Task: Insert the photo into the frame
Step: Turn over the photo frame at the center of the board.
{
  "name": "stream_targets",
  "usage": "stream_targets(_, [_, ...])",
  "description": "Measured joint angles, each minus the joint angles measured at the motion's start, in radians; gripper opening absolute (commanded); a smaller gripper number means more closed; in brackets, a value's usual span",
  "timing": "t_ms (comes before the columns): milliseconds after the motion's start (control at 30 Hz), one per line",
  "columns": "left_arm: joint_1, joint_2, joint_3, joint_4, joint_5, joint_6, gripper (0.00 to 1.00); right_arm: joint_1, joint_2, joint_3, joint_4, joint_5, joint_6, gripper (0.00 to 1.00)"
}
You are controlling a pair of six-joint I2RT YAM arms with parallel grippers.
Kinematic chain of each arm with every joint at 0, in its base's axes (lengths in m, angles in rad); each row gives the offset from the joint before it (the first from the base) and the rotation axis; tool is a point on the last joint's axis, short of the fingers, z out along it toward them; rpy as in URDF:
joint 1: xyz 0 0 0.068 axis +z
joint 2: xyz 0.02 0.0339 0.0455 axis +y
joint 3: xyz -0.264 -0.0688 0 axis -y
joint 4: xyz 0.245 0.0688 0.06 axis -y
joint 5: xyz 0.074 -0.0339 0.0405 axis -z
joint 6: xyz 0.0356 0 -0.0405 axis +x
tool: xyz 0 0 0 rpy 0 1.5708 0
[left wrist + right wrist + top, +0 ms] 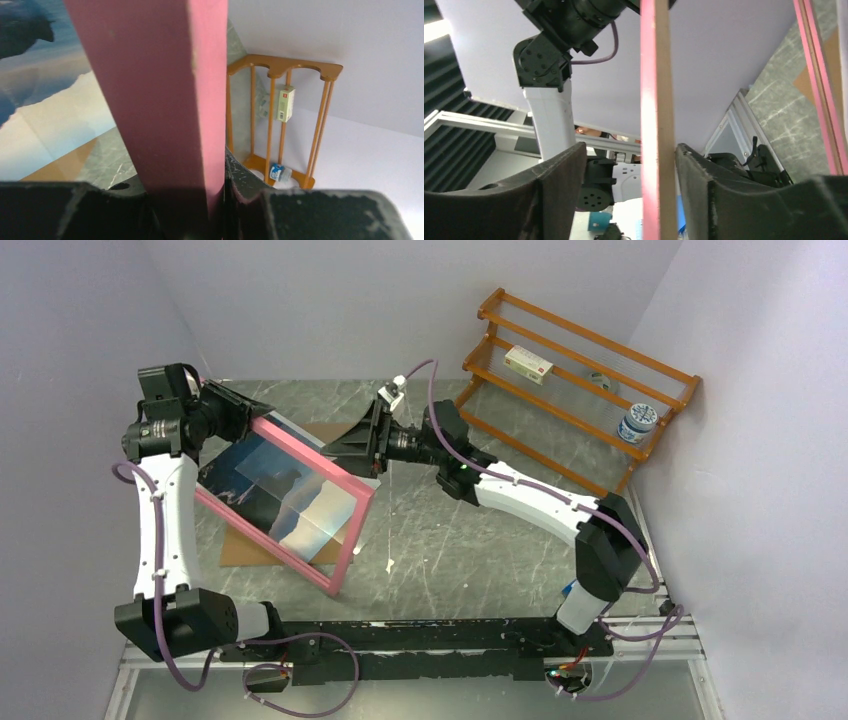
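Observation:
The pink frame (352, 530) is lifted at a tilt above the table's left half. My left gripper (245, 415) is shut on its far left corner; in the left wrist view the pink rail (160, 100) is pinched between the jaws of that gripper (185, 195). My right gripper (365, 445) is open around the frame's far right rail. That pink and wood-coloured rail (656, 100) stands close to its right finger (694, 165), with a wide gap to the left one. The blue sea photo (285, 495) shows through the frame's opening, and past the rail as the photo (45, 90).
A brown backing board (245, 548) lies on the table under the frame. An orange wooden rack (575, 370) stands at the back right with a small box (528, 363) and a bottle (636, 423) on it. Walls close in on both sides.

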Motion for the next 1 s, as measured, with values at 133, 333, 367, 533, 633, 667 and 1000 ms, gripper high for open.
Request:
stream_targets(133, [0.002, -0.027, 0.073, -0.090, -0.064, 0.052, 0.03, -0.003, -0.064, 0.024, -0.060, 0.001, -0.084, 0.86])
stream_targets(333, [0.005, -0.028, 0.208, -0.145, -0.024, 0.162, 0.02, -0.016, -0.162, 0.125, -0.224, 0.053, -0.288, 0.88])
stream_targets(367, [0.005, -0.028, 0.228, -0.146, 0.002, 0.174, 0.03, -0.020, -0.179, 0.148, -0.256, 0.069, -0.331, 0.88])
stream_targets(533, [0.005, -0.028, 0.262, -0.091, 0.178, 0.191, 0.03, -0.035, -0.233, 0.223, -0.384, 0.132, -0.503, 0.96])
stream_targets(633, [0.001, -0.028, 0.229, 0.050, 0.323, 0.142, 0.02, -0.037, -0.237, 0.256, -0.461, 0.153, -0.582, 0.99])
stream_targets(667, [-0.002, -0.028, 0.214, 0.099, 0.356, 0.124, 0.02, -0.038, -0.237, 0.262, -0.482, 0.155, -0.600, 0.98])
stream_targets(1000, [-0.209, 0.049, 0.100, 0.639, 0.521, -0.140, 0.03, -0.035, -0.146, 0.363, -0.590, 0.094, -0.633, 0.95])
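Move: Between the left fingers, already pinched, runs the frame's upper rail; the frame's middle lies about 12 cm back, 4 cm right and some 8 cm below that hand. The photo on the table is roughly 8 cm back, 5 cm right and 32 cm below, with the brown board under it. The right fingers, already partly open, straddle the same rail; from that hand the frame's middle is about 11 cm left, 3 cm back and 9 cm lower. Lifting the frame alone, the left hand keeps its pinch and rises about 15 cm, easing slightly back, then also sweeps some 13 cm right while its fingertips tip up and it turns clockwise. The right hand spreads its fingers fully, draws off the rail up and to the right, rolling about 30 degrees, then sinks and returns left a little. ##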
